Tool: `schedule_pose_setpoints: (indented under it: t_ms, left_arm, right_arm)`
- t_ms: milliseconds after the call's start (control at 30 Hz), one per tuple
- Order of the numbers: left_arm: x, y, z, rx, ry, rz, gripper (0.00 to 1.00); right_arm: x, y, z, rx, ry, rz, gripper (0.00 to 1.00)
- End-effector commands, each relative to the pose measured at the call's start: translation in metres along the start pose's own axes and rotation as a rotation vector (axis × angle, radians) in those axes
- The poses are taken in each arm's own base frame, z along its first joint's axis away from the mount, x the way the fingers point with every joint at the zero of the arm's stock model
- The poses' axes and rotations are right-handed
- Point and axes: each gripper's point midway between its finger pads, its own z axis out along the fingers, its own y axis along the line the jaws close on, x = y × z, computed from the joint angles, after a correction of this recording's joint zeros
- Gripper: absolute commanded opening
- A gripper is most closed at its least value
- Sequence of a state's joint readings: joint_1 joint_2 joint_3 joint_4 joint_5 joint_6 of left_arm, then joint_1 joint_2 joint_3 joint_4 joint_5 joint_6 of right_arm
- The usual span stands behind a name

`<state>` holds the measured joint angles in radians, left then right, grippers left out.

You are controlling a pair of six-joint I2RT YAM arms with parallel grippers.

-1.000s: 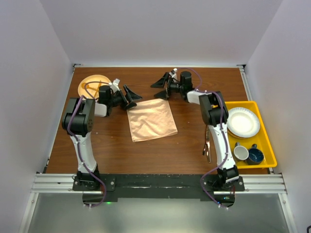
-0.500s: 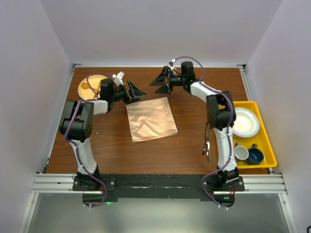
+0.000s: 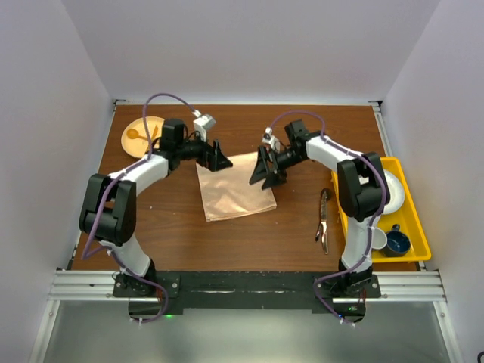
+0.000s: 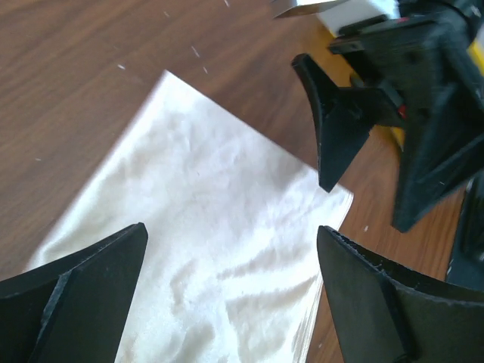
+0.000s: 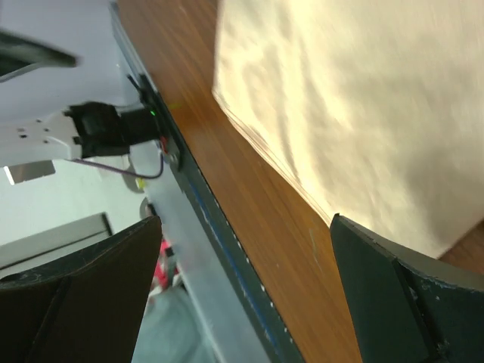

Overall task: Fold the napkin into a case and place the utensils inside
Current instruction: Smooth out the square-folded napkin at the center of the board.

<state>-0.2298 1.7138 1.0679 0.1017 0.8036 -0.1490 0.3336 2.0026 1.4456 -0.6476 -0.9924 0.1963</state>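
Note:
The peach-orange satin napkin (image 3: pixel 234 187) lies flat mid-table as a near-square folded stack; its layered edge shows in the left wrist view (image 4: pixel 204 234) and the right wrist view (image 5: pixel 363 98). No narrow case is in view. The dark utensils (image 3: pixel 324 221) lie on the wood right of the napkin, beside the tray. My left gripper (image 3: pixel 219 157) hangs open over the napkin's far left corner, cloth below its fingers (image 4: pixel 232 231). My right gripper (image 3: pixel 265 170) is open over the far right edge (image 5: pixel 246 221), and also shows in the left wrist view (image 4: pixel 363 113).
A round wooden plate (image 3: pixel 144 134) with pale wooden cutlery sits at the far left. A yellow tray (image 3: pixel 418 212) at the right holds a white plate (image 3: pixel 386 193), a white cup (image 3: pixel 374 237) and a blue cup (image 3: pixel 397 243). White walls enclose the table.
Both arms have swung in from the far side of the table toward the napkin. The left gripper moved right to its far left corner, the right gripper toward me, over its far right edge.

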Motion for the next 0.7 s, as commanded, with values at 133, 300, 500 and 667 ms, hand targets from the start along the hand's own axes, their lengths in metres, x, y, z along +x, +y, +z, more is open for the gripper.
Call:
schedule_pose_setpoints:
  t_ms: [133,300,500,667]
  left_arm:
    - [0.062,-0.004,0.015,0.015,0.187,0.211,1.0]
    - [0.095,0.015,0.009,-0.053,0.282,0.213,1.0]
    - [0.137,0.011,-0.012,-0.053,0.412,0.251,1.0]
    - [0.177,-0.02,-0.02,0.003,0.535,0.286,1.0]
  right_arm:
    - [0.043,-0.037,0.017,-0.002,0.107,0.091,0.98]
    - [0.048,-0.063,0.016,0.063,0.12,0.071,0.98]
    - [0.043,-0.093,0.009,0.184,0.16,-0.017,0.98]
    - [0.028,-0.087,0.009,0.2,0.196,-0.137,0.98]
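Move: Below and between the hands, the square-folded napkin's middle is about 12 cm under the left hand, some 5 cm to its right and 2 cm back; its near-left corner is about 15 cm back and 4 cm left of that hand. The round plate stands some 19 cm ahead of the left hand and 23 cm to its left. From the right hand, the napkin's middle is about 3 cm ahead, 8 cm left and 9 cm down, and the black spoon about 8 cm back and 19 cm to the right. Sinking onto the napkin from both sides with fingers wide open, the left hand drops about 11 cm and draws back 7 towards the near-left part, its fingers tipping some 20 degrees steeper and swinging a little clockwise. The right hand goes down 6 cm, back and slightly right towards the near-right corner, then eases forward a centimetre while low; both sets of fingertips come to touch the cloth. ##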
